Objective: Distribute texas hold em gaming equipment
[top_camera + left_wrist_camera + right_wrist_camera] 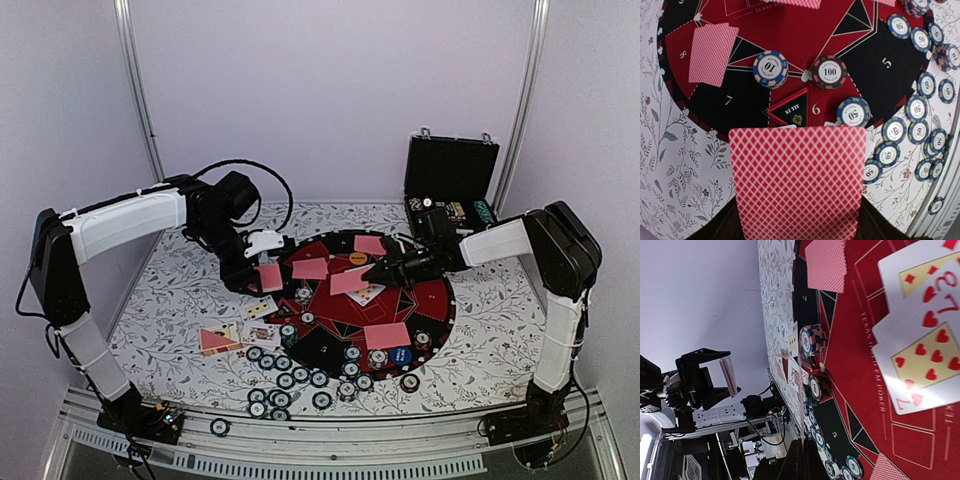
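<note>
My left gripper (262, 277) is shut on a small stack of pink-red-backed playing cards (797, 182) at the left rim of the round mat (432, 300). In the left wrist view these cards show between its fingers. My right gripper (375, 272) hovers over the mat's middle, shut on a single red-backed card (350, 282). That card appears edge-on (812, 400) in the right wrist view. Three face-up heart and diamond cards (925, 340) lie on the mat below it. Face-down cards (387, 335) and striped chips (830, 72) lie on the mat.
Several poker chips (285, 380) are strewn along the mat's near-left rim and the table front. Face-up cards (220, 338) lie on the floral cloth at left. An orange disc (358, 258) and a blue disc (400, 355) sit on the mat. The open black case (450, 180) stands at back right.
</note>
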Controlling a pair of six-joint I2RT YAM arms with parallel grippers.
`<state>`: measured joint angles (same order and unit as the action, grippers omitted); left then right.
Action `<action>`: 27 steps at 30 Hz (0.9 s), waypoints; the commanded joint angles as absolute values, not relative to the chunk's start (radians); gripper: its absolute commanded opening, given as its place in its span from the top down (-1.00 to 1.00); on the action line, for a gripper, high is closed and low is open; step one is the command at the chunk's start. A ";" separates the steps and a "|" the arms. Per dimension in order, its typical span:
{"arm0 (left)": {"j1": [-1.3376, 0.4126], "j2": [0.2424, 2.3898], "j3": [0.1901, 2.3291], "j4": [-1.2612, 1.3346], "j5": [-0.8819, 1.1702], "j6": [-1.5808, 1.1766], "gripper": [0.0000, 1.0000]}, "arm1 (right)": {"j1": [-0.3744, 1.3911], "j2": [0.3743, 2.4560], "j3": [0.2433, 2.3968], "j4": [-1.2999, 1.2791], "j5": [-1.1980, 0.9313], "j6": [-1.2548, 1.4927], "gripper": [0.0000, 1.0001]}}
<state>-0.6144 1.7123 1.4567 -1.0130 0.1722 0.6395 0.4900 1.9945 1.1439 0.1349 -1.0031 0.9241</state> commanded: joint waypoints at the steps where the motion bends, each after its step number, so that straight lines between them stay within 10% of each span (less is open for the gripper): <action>1: -0.602 1.709 1.457 -1.017 0.184 0.649 0.03 | 0.433 1.911 1.088 0.024 -0.960 0.789 1.00; 14: -0.603 1.716 1.472 -1.024 0.197 0.640 0.03 | 0.405 1.988 1.205 -0.271 -0.713 0.550 1.00; 27: -0.603 1.718 1.477 -1.026 0.213 0.637 0.03 | 0.408 1.955 1.303 -0.479 -0.482 0.453 0.18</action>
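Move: With one card still pinched in my right fingers, I have the face-up cards almost below it: about 3 cm ahead, 1 cm left and 8 cm down. The big blind disc is roughly 6 cm beyond those cards, level with them sideways; a far pink card sits some 10 cm beyond them and 2 cm to their right. From my left hand, holding the deck, the face-up cards lie about 22 cm right, 6 cm ahead and 12 cm lower. I draw my right hand on to the right, about 8 cm in all, and as that slows I sink some 5 cm and ease 4 cm forward, tipping the fingers about 30 degrees steeper towards the table. Near the end I open them just right of the face-up cards and let go of the card; my left hand stays put, keeping its hold on the deck. ##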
